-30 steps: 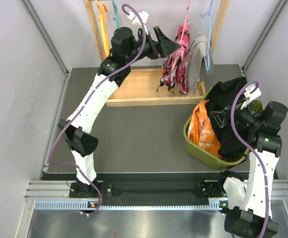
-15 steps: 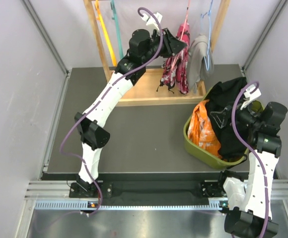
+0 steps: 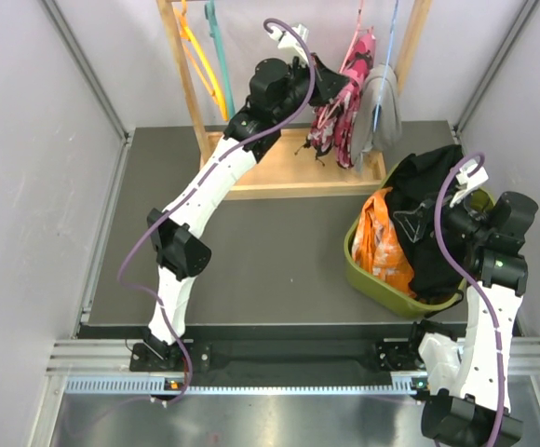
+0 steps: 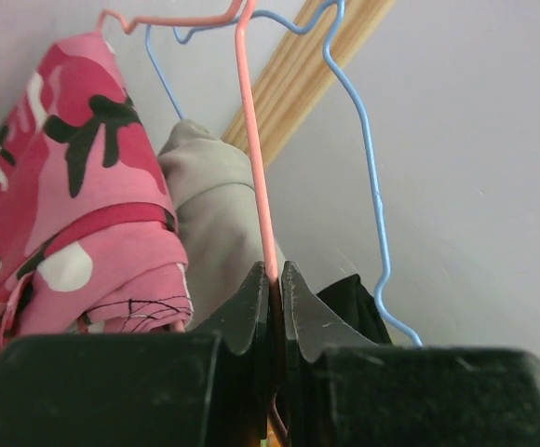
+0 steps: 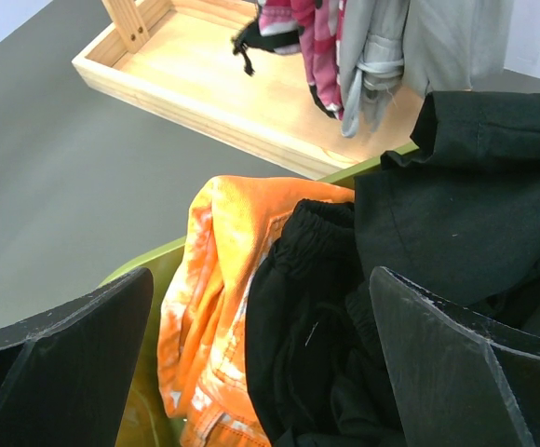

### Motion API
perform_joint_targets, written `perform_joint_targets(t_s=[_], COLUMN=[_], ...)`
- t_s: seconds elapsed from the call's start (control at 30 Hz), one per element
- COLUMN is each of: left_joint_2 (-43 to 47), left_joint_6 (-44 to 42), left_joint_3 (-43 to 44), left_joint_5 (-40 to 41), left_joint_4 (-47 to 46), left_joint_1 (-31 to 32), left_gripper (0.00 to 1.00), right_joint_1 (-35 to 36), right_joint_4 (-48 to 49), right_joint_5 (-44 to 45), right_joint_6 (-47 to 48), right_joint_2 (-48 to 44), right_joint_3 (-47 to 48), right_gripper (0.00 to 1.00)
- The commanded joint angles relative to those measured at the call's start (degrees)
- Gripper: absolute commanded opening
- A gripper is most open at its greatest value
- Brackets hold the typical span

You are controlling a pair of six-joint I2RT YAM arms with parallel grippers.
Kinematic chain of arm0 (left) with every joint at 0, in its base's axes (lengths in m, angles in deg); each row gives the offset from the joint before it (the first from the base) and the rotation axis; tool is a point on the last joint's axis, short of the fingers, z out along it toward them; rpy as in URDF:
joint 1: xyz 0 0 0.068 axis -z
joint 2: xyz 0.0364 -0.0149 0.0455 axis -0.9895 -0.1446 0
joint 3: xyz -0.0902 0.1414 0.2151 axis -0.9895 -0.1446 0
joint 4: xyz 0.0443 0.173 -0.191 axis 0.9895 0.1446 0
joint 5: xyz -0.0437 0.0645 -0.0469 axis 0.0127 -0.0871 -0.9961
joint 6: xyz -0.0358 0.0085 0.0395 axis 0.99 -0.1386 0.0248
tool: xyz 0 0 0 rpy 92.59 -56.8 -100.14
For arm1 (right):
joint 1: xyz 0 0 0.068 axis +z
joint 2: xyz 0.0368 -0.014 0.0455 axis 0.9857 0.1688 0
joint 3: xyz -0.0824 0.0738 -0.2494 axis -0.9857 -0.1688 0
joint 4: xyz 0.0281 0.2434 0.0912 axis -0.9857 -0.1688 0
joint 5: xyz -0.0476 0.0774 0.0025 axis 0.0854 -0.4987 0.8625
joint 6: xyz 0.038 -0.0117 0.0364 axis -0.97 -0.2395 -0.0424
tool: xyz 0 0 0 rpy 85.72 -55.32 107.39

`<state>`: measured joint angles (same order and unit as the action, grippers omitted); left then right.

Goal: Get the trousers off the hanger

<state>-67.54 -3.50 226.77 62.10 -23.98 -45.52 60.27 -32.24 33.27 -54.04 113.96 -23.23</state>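
Pink-and-dark patterned trousers (image 3: 337,123) (image 4: 74,205) hang on a pink wire hanger (image 4: 256,158). My left gripper (image 3: 331,86) (image 4: 276,279) is shut on that hanger's wire, just left of the cloth. Light grey trousers (image 3: 382,104) (image 4: 212,200) hang beside them on a blue hanger (image 4: 371,158). Orange trousers (image 3: 378,244) (image 5: 216,307) and black trousers (image 3: 430,228) (image 5: 419,270) lie in the green basket (image 3: 384,291). My right gripper (image 5: 265,358) is open just above that pile, holding nothing.
The wooden rack's base tray (image 3: 263,166) (image 5: 205,84) lies at the back, its posts (image 3: 179,56) rising on both sides. Empty orange (image 3: 198,58) and teal (image 3: 216,35) hangers hang at the rack's left. Side walls stand close on both sides.
My left arm reached right to the pink hanger and its jaws shut on the wire. The patterned trousers and both hangers have tilted. The right arm has not moved.
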Motion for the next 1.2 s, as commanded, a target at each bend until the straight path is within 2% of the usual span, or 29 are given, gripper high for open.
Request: perform_joint_targets(t_s=[0.0,0.6,0.9,0.97,1.17], left_joint_2=[8.56,20.87,27.19,28.6,35.98], left_joint_6=[-5.16,-9.65,-10.97,-11.14,-12.28], left_joint_3=[3.02,-9.9,-15.69,-17.53,-26.23], left_joint_5=[5.57,7.68,6.11,5.32,6.45], left_joint_4=[-15.66,-18.21,-16.29,-15.58,-15.23], left_joint_1=[-0.48,-0.48,-0.48,-0.48,-0.48], left_gripper=[0.0,0.0,0.0,0.0,0.0], right_joint_1=[0.59,0.59,1.38,1.46,3.92], right_joint_4=[0.61,-1.23,-7.46,-8.44,-8.7], right_joint_5=[-1.16,-9.86,-19.26,-19.97,-20.41], right_joint_6=[0.46,4.94,18.2,22.16,25.95], right_joint_2=[-0.51,-1.56,-2.26,-2.0,-0.69], right_joint_3=[1.84,3.25,3.42,3.51,4.12], right_gripper=[1.0,1.0,1.0,1.0,1.0])
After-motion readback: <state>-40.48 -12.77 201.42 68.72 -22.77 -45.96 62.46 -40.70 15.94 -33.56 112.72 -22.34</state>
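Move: The pink camouflage trousers hang on the pink hanger whose near side the left hand already pinches; their middle is roughly 8 cm ahead of that hand, neither left nor right, and 8 cm lower. The grey trousers hang about 12 cm ahead and 8 cm to its right, some 7 cm lower. From the right hand, wide open and empty, the pink trousers are about 27 cm ahead, 15 cm left and 9 cm higher; the green basket lies about 20 cm straight below it and 4 cm to the right. The pink hanger, still pinched in the shut left fingers and still carrying the trousers, is drawn left about 9 cm, rising some 5 cm at first, then mostly left and back for 7 cm in all, away from the grey trousers. Over the basket the open right hand shifts about 6 cm left and back, swinging its fingers some 20 degrees counter-clockwise. ##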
